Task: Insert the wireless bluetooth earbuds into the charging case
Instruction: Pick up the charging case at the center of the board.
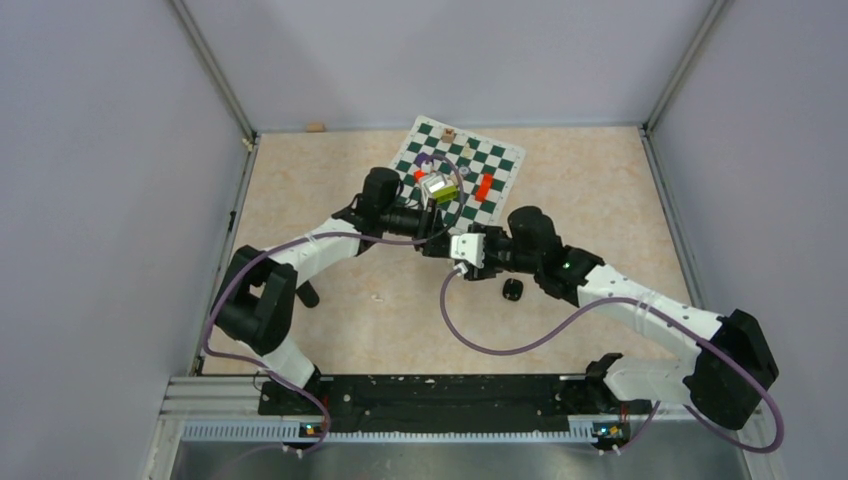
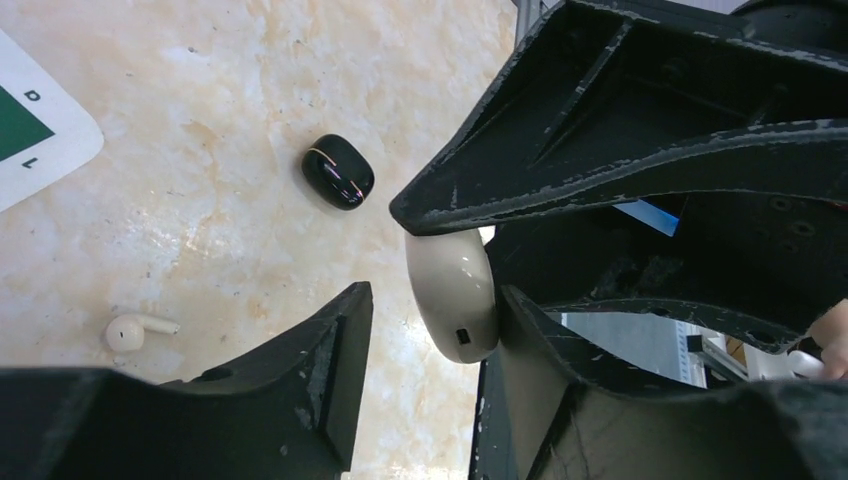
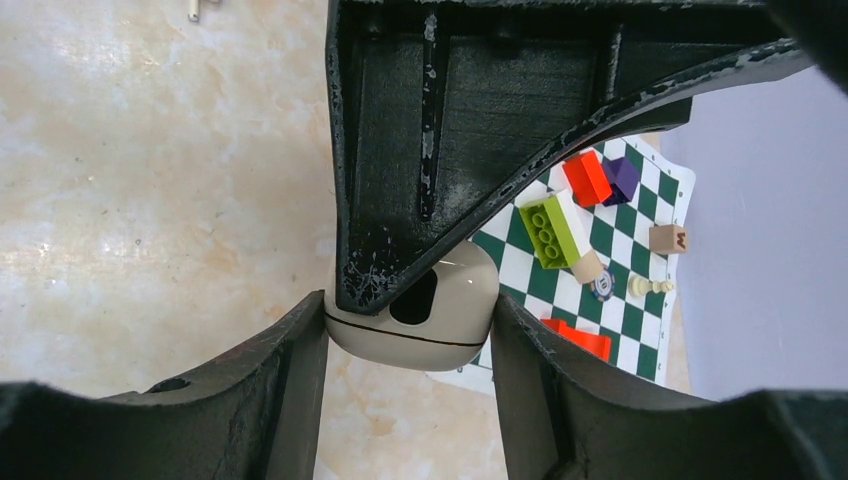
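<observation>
My right gripper (image 3: 410, 322) is shut on a cream-white rounded charging case (image 3: 440, 325) with a dark seam, held above the table. My left gripper (image 2: 430, 305) is open around the same case (image 2: 455, 290). Its right finger (image 2: 530, 350) touches the case, and its left finger (image 2: 330, 350) stands apart with table showing between. One left finger (image 3: 430, 150) overlaps the case's top in the right wrist view. A white stemmed earbud (image 2: 135, 330) lies on the table. A glossy black pod (image 2: 338, 171) lies closed nearby, also in the top view (image 1: 512, 289).
A green-and-white chessboard mat (image 1: 460, 165) lies behind the grippers, with a lime brick (image 3: 552, 230), red (image 3: 587, 178) and purple (image 3: 622, 178) blocks, a wooden cube (image 3: 667, 238) and a chess piece (image 3: 650, 286). Marble-patterned table (image 1: 330, 330) runs to grey side walls.
</observation>
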Controlling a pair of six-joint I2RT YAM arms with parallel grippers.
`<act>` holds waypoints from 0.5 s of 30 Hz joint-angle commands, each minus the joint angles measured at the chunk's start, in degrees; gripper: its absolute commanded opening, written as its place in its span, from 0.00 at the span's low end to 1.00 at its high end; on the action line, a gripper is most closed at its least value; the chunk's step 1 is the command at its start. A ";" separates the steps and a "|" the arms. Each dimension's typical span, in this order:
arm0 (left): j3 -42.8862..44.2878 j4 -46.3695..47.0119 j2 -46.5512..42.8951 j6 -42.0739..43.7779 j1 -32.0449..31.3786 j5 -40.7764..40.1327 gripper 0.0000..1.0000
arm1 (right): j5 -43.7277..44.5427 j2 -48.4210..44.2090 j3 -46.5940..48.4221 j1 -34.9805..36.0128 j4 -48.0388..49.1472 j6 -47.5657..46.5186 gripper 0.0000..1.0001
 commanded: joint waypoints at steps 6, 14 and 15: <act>1.95 1.96 0.42 -0.17 -0.04 1.78 0.38 | 1.62 0.26 -0.70 1.68 3.27 -0.73 0.40; 0.20 3.80 -1.51 1.16 -0.12 3.16 0.23 | -5.91 0.26 5.93 -0.52 0.20 13.53 0.99; -0.31 3.94 -2.07 1.50 -0.15 3.43 0.23 | -9.54 -0.05 7.16 -1.75 -1.07 15.95 0.99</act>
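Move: The white charging case is still gripped between the right hand's pads, its middle practically at that hand point. From the left hand it lies only about 1 cm back and 1 cm to the right, level, between the open fingers. Some 15 cm below the left hand on the table, the black case lies about 12 cm right and 6 cm back, and a white earbud is roughly straight below, 1 cm to the left. Left fingers close and pinch the charging case, hands staying within 1 cm; then the right fingers open wide. ##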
